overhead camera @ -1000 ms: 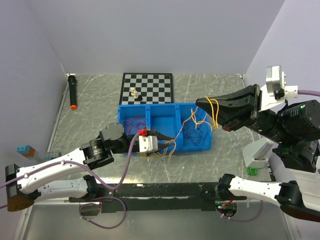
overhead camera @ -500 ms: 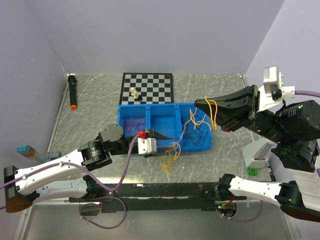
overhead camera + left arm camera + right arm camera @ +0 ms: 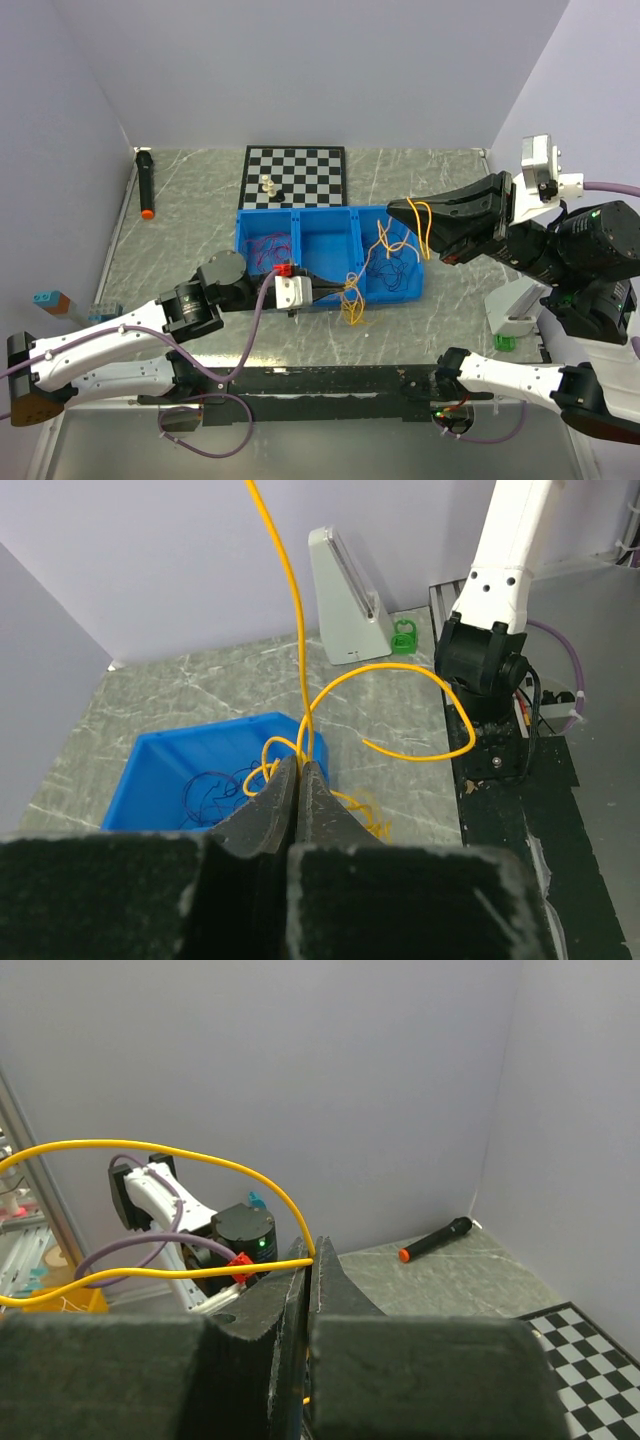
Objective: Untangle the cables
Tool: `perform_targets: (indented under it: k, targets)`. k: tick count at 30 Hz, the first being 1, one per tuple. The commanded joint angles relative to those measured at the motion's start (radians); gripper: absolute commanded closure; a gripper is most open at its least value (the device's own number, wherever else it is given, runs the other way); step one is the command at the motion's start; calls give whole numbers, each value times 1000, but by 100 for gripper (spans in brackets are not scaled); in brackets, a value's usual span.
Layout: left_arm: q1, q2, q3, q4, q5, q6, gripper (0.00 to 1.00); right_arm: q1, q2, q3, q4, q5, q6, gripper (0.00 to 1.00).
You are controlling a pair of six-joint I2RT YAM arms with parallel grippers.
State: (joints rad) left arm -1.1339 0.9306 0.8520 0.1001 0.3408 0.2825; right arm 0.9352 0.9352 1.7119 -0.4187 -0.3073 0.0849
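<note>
The cables lie in and around a blue bin [image 3: 300,222]: red strands [image 3: 265,248] in its left compartment, dark strands [image 3: 396,274] in its right one. A yellow cable [image 3: 352,303] runs from the bin's front edge up to the right. My left gripper [image 3: 345,290] is well above the table at the bin's front, shut on the yellow cable [image 3: 298,630], which rises between the tips of that gripper [image 3: 300,766]. My right gripper [image 3: 392,207] hangs above the right compartment, shut on the same yellow cable [image 3: 200,1155], which leaves the tips of that gripper [image 3: 313,1251] in loops.
A chessboard [image 3: 296,176] with two pieces [image 3: 268,185] lies behind the bin. A black microphone with an orange tip [image 3: 146,184] rests by the left wall. A white stand [image 3: 520,310] and a green piece [image 3: 504,343] sit at the right. Small blocks [image 3: 50,300] lie at the left edge.
My left gripper shut on the yellow cable. The right gripper hardly moved, still gripping.
</note>
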Motion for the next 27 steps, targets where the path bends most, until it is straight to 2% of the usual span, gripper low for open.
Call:
perform_targets:
  k: [1,7,15,21,27]
  targets:
    - [0,-27,-2,46,-29,-40,99,-1,-15,-14,43,-1,6,100]
    - [10,-33,-5,47,-51,-49,99,-1,-16,-14,34,19,-10,100]
    - [138,-117,62,43,-264,-163,99,-1,-137,-29,-58,209,-114,100]
    - [229,-190,137,-69,-252,-317,99,-1,-213,-29,-114,306,-143,100]
    - [304,-249,119,-91,-241,-457,95,-1,-269,-51,-146,387,-134,100]
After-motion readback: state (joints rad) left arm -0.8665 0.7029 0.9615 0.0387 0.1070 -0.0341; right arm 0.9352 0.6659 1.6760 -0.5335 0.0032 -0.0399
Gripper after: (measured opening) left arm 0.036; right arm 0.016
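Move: The yellow tangle hangs just off the left fingertips, about 3 cm to the right of that hand and 5 cm below it. The right hand already holds the cable's other stretch, with the tangle roughly 4 cm to its left, level fore and aft, and 28 cm below. The blue box's middle lies about 18 cm ahead of the left hand and 30 cm down; the pink cables in it are some 15 cm to that hand's left and 18 cm ahead. The yellow cable is drawn out between the two hands, both keeping their pinch. After a brief hold they part quickly: the left hand goes some 11 cm left and as much up, swinging forward over the box, its fingertips turning about 25 degrees counter-clockwise and tilting up. The right pulls about 12 cm right at almost constant height, turning clockwise. ##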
